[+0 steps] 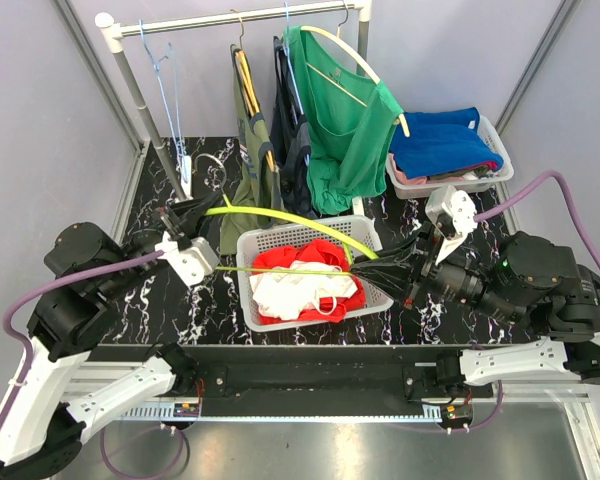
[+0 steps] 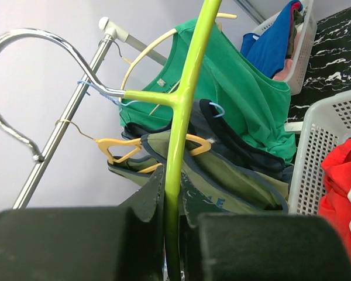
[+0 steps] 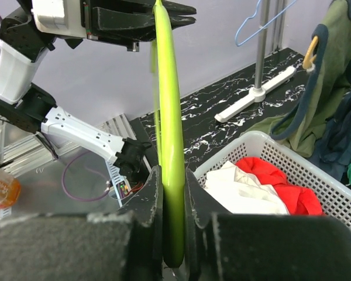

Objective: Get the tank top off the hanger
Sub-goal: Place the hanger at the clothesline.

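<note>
A bare lime-green hanger [image 1: 290,216] is held level over the white basket [image 1: 310,232], with no garment on it. My left gripper [image 1: 200,212] is shut on the hanger's arm below the metal hook [image 2: 23,41]; in the left wrist view the jaws [image 2: 174,193] pinch the green bar [image 2: 187,76]. At the other end my right gripper [image 1: 367,262] is shut on the hanger's tip; in the right wrist view it [image 3: 172,187] grips the green bar [image 3: 167,88]. A white tank top [image 1: 295,290] lies in the basket on red cloth [image 1: 320,255].
Behind the basket stands a clothes rail with a green shirt [image 1: 345,120], a dark garment [image 1: 292,150], an olive garment [image 1: 248,170] and blue wire hangers [image 1: 165,80]. A second white basket [image 1: 450,185] with folded blue clothes sits at the back right.
</note>
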### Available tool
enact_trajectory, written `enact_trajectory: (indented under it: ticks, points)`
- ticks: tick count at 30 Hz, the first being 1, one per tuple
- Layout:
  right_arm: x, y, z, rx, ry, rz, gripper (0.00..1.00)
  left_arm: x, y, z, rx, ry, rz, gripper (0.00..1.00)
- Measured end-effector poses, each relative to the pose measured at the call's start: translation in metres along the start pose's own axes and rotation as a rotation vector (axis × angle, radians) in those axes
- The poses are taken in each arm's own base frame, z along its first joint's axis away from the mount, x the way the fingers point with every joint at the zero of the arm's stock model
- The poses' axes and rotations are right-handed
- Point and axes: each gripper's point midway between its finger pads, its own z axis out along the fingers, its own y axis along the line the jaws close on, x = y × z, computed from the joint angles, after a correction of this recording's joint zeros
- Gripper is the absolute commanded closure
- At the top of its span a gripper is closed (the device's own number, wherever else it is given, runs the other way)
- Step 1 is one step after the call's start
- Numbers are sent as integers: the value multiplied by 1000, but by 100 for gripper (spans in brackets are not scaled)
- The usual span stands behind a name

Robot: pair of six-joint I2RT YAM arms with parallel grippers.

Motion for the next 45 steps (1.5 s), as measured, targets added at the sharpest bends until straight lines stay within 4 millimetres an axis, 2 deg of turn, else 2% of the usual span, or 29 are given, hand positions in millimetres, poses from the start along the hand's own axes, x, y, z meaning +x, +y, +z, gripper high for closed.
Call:
enact_trajectory:
  ticks: [1, 3, 4, 5, 7, 15, 17, 21, 24, 27, 31, 35, 40, 41, 43, 45]
  points:
    - [0, 1, 0, -5, 1, 0, 100, 0, 0, 0, 0, 0, -3, 49]
    - [1, 3, 2, -9, 9, -6, 100, 0, 0, 0, 0, 1, -6, 41]
    - [4, 3, 5, -6, 24, -13, 100, 0, 0, 0, 0, 1, -10, 20]
    - [6, 4, 8, -3, 34, -18, 100, 0, 0, 0, -2, 2, -14, 8]
    - [9, 6, 17, 3, 58, -34, 100, 1, 1, 0, -8, 6, -24, 1]
    - [-5, 13, 43, 33, 52, -97, 100, 5, 11, -5, -64, 46, -79, 1]
    - [-6, 7, 46, 70, 54, -123, 100, -2, 20, -9, -93, 32, -87, 1]
    - [-2, -14, 51, 185, 80, -200, 100, -27, 51, -28, -200, -26, -94, 1]
    - [4, -25, 50, 243, 105, -243, 100, -40, 63, -43, -253, -66, -94, 1]
    - [4, -32, 48, 277, 111, -262, 100, -47, 66, -57, -278, -91, -97, 1]
    - [-6, -40, 44, 319, 78, -273, 100, -51, 68, -69, -301, -104, -121, 1]
    - [-32, -45, 50, 380, -23, -293, 100, -48, 69, -73, -325, -95, -162, 1]
    - [-60, -47, 93, 552, -139, -386, 100, -43, 71, -72, -343, -73, -194, 1]
    - [-62, -47, 107, 595, -154, -413, 100, -42, 71, -72, -346, -70, -197, 1]
    - [-53, -44, 131, 643, -149, -470, 100, -42, 72, -73, -351, -69, -199, 1]
    - [-36, -41, 156, 670, -118, -537, 100, -44, 76, -76, -365, -71, -202, 1]
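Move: Stretched between both grippers is the bare green hanger, bound for the free stretch of clothesline rail left of the olive tank top. From the right hand that spot is roughly 40 cm ahead, 23 cm left and 8 cm higher; the blue hanger lies about 38 ahead and 28 left, the olive top 37 ahead and 17 left, the clothes basket 15 ahead, 6 left and 30 below. From the left hand the spot is some 33 cm ahead and 5 left. Opening wide, the left fingers let go of the green hanger near its neck, and that hand then backs off up, left and slightly back, about 10 cm in all. The right hand keeps its pinch on the hanger's end, eases left, then carries it forward and again left, some 15 cm net and a little up, swinging its fingers clockwise and tipping them up so the hook heads for the rail. ##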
